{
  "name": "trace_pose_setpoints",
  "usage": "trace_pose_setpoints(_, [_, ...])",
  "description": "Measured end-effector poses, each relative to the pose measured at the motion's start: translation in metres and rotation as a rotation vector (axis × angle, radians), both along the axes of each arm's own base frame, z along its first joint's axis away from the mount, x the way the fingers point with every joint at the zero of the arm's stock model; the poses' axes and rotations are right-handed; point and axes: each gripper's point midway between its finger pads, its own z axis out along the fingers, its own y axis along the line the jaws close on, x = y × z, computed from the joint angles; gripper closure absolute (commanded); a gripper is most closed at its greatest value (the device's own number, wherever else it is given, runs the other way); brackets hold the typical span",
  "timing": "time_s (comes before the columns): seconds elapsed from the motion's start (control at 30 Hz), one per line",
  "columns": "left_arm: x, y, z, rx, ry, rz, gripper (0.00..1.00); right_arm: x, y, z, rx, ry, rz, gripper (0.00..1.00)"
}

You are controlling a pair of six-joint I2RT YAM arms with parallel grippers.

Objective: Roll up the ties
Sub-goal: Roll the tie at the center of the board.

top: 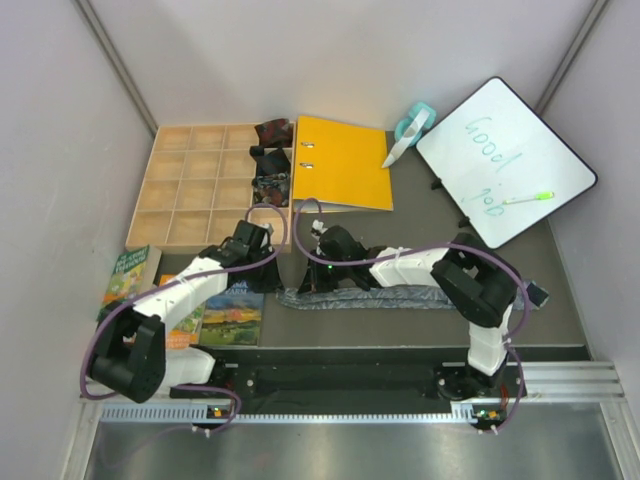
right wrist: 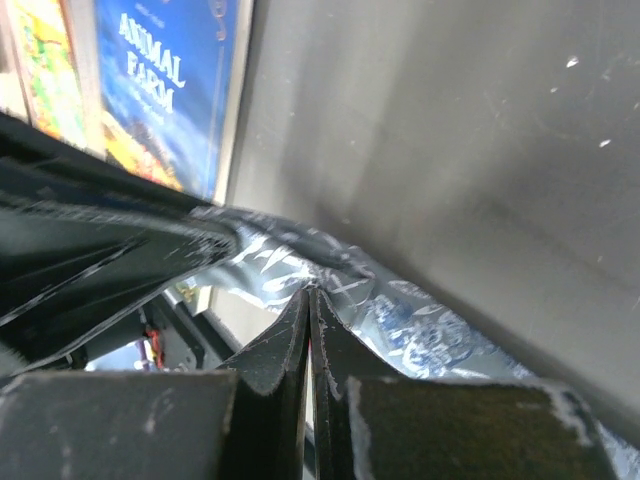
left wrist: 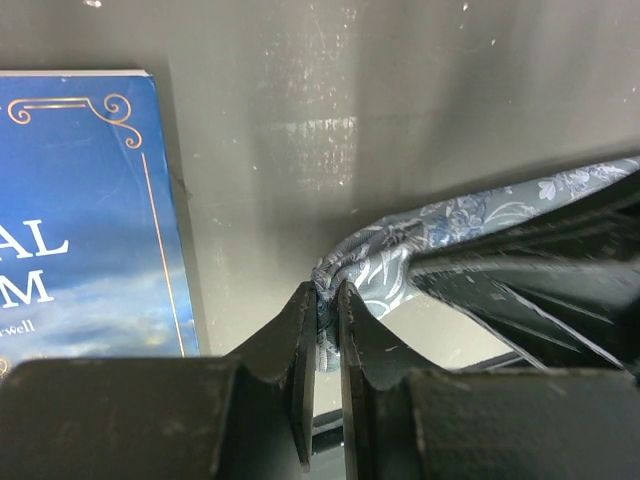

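Observation:
A silvery grey-blue patterned tie (top: pixel 385 297) lies flat along the dark mat in front of both arms. Its left end is lifted and bunched. My left gripper (top: pixel 283 287) is shut on that bunched end, and the left wrist view shows the tie (left wrist: pixel 450 215) pinched between the left gripper's (left wrist: pixel 328 300) tips. Just to the right, my right gripper (top: pixel 308 286) is shut on the same tie (right wrist: pixel 430 320), with creases running into the right gripper's (right wrist: pixel 311 292) tips. Three small rolled ties sit in the wooden box: dark red (top: pixel 273 132), black (top: pixel 268 160), speckled (top: pixel 270 187).
The wooden compartment box (top: pixel 195 190) stands at the back left with an orange binder (top: pixel 342 162) beside it. A whiteboard (top: pixel 505 160) with a marker (top: pixel 527 198) and a tape dispenser (top: pixel 410 128) are at the back right. Books (top: pixel 232 312) lie under the left arm.

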Motion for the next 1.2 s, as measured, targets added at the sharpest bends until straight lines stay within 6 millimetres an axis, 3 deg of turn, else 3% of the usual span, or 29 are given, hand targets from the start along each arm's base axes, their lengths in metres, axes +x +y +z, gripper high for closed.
trace_pose_setpoints(0.17, [0.0, -0.003, 0.008, 0.0, 0.004, -0.008, 0.88, -0.001, 0.0, -0.01, -0.014, 0.015, -0.002, 1.0])
trace_pose_setpoints(0.37, [0.004, -0.012, 0.024, -0.008, -0.009, -0.021, 0.88, 0.0, 0.001, -0.009, -0.008, 0.015, -0.006, 1.0])
trace_pose_setpoints(0.57, [0.003, -0.029, 0.035, -0.006, -0.021, -0.068, 0.88, -0.002, -0.001, -0.012, -0.01, 0.022, -0.008, 1.0])
trace_pose_setpoints(0.93, [-0.006, -0.06, 0.021, 0.04, 0.024, -0.134, 0.88, -0.007, -0.007, -0.02, -0.027, 0.048, -0.016, 1.0])
trace_pose_setpoints(1.2, [-0.009, -0.065, 0.009, 0.076, 0.041, -0.144, 0.89, -0.013, -0.017, -0.022, -0.068, 0.079, -0.032, 1.0])
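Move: The left gripper already pinches the raised end of the tie. The stretch of tie it is to be folded onto lies about 6 cm to its right, 1 cm nearer the base and 3 cm below. The Animal Farm book's middle is about 10 cm left, 3 cm back and 4 cm below. From the right gripper, whose shut fingertips are at the fold, that stretch is about 1 cm right, 1 cm back and 2 cm below. Keep the left fingers shut on the tie's end and carry it in an arc: lift about 3.5 cm, swing some 6.5 cm right towards the right fingertips, then lower about 2.5 cm, turning slightly clockwise. With the right fingers still shut, sink about 2 cm into the fold and give way 1 to 2 cm to the right and back. ##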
